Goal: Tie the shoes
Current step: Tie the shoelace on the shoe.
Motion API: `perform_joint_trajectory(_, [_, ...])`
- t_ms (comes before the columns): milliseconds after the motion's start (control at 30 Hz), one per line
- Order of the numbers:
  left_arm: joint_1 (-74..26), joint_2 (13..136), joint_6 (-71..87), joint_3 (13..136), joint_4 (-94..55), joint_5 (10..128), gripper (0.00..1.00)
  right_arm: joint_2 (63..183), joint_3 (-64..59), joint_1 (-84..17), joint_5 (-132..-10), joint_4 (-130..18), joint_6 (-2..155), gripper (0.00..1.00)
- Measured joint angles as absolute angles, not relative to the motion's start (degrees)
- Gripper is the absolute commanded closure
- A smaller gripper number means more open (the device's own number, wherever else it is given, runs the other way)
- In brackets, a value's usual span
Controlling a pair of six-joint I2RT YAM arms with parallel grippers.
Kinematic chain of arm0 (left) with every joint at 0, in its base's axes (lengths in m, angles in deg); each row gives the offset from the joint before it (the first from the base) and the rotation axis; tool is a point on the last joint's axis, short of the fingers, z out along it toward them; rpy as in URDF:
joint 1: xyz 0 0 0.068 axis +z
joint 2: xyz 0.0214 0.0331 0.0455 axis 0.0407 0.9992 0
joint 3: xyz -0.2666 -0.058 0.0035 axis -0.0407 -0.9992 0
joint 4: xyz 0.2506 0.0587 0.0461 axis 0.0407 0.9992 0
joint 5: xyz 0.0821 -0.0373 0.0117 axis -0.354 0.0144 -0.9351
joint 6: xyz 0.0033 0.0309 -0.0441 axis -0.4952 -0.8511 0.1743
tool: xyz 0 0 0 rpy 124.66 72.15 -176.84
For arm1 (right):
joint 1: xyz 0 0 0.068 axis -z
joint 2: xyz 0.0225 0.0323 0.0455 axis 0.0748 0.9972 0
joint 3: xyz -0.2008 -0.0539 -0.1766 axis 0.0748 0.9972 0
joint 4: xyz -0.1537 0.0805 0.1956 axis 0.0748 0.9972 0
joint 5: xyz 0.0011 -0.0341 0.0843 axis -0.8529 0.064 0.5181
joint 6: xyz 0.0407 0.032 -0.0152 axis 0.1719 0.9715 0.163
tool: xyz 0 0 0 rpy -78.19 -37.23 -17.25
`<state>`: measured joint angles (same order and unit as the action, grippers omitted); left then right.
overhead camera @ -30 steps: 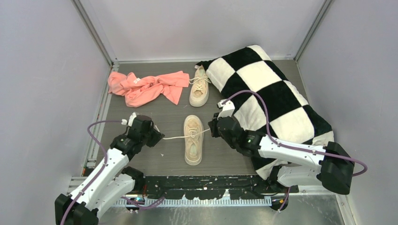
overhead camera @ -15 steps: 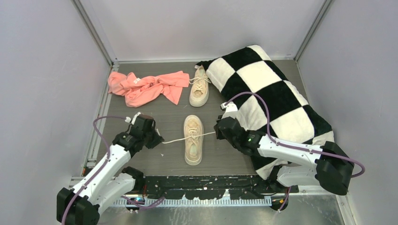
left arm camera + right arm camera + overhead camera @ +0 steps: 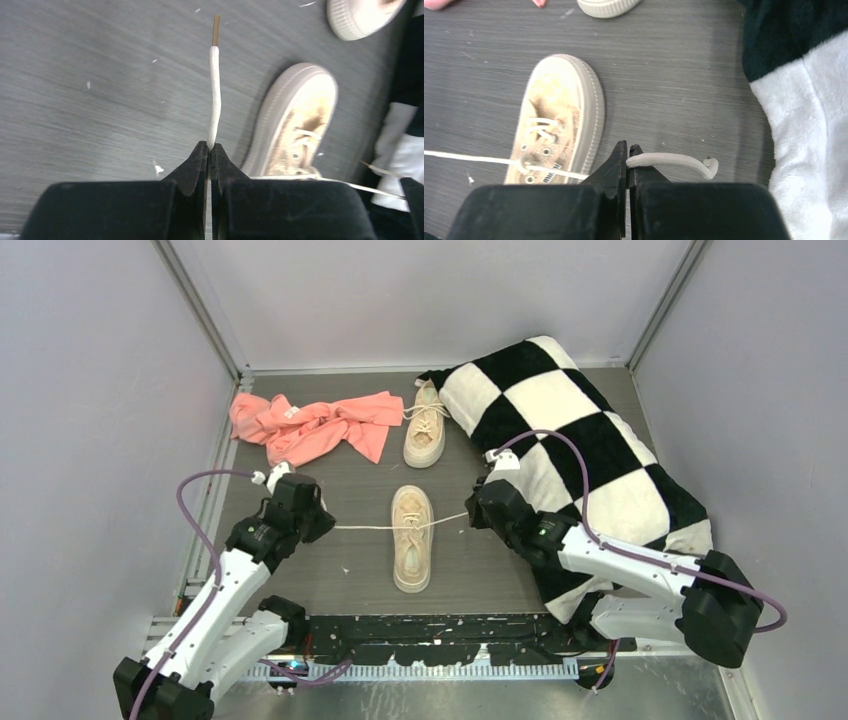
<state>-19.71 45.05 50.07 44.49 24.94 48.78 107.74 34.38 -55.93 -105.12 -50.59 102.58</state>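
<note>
Two beige sneakers lie on the grey table. The near shoe (image 3: 411, 537) sits between my arms, toe away from me; the far shoe (image 3: 426, 427) lies by the pillow with its laces in a bow. My left gripper (image 3: 327, 526) is shut on the near shoe's left lace (image 3: 214, 100), whose brown-tipped end sticks out past the jaws. My right gripper (image 3: 472, 514) is shut on the right lace (image 3: 669, 160), its short end curling to the right. Both laces run taut and nearly straight from the near shoe's (image 3: 558, 117) eyelets out to the grippers.
A black-and-white checkered pillow (image 3: 580, 450) fills the right side, right behind my right arm. A pink cloth (image 3: 312, 426) lies crumpled at the back left. Grey walls close in the table on three sides.
Both grippers have moved apart, left one further left, right one further right and back. The lace between them is still a taut, nearly straight line.
</note>
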Motion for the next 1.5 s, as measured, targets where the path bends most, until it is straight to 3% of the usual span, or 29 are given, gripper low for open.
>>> perform_joint_trajectory(367, [-17.2, 46.1, 51.0, 29.9, 24.5, 49.3, 1.00, 118.1, 38.6, -50.9, -97.2, -51.4, 107.8, 0.99])
perform_joint_trajectory(767, [-14.4, 40.4, 51.4, 46.7, 27.4, 48.0, 0.99, 115.2, 34.2, -50.3, -95.8, -50.4, 108.0, 0.99])
perform_joint_trajectory(1167, [-6.1, 46.3, 53.2, 29.4, 22.4, 53.3, 1.00, 117.5, 39.6, -47.0, -94.2, -53.3, 110.5, 1.00])
perform_joint_trajectory(1500, [-5.7, 41.4, 51.7, 37.3, 24.9, 51.1, 0.99, 114.7, 37.4, -46.5, -92.6, -50.7, 111.1, 1.00])
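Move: The lace crossing on the shoe, its two ends already pinched, lies about 20 cm right of the left hand, level with it in reach, and 14 cm left and 3 cm back of the right, some 7 cm below both. From the right hand, the second shoe stands about 24 cm ahead and 11 cm left, and the checkered pillow's middle 16 cm ahead and 27 cm right. Still pinching the lace ends, both hands bob down about 10 cm twice, left hand pulling 5 cm outward. ##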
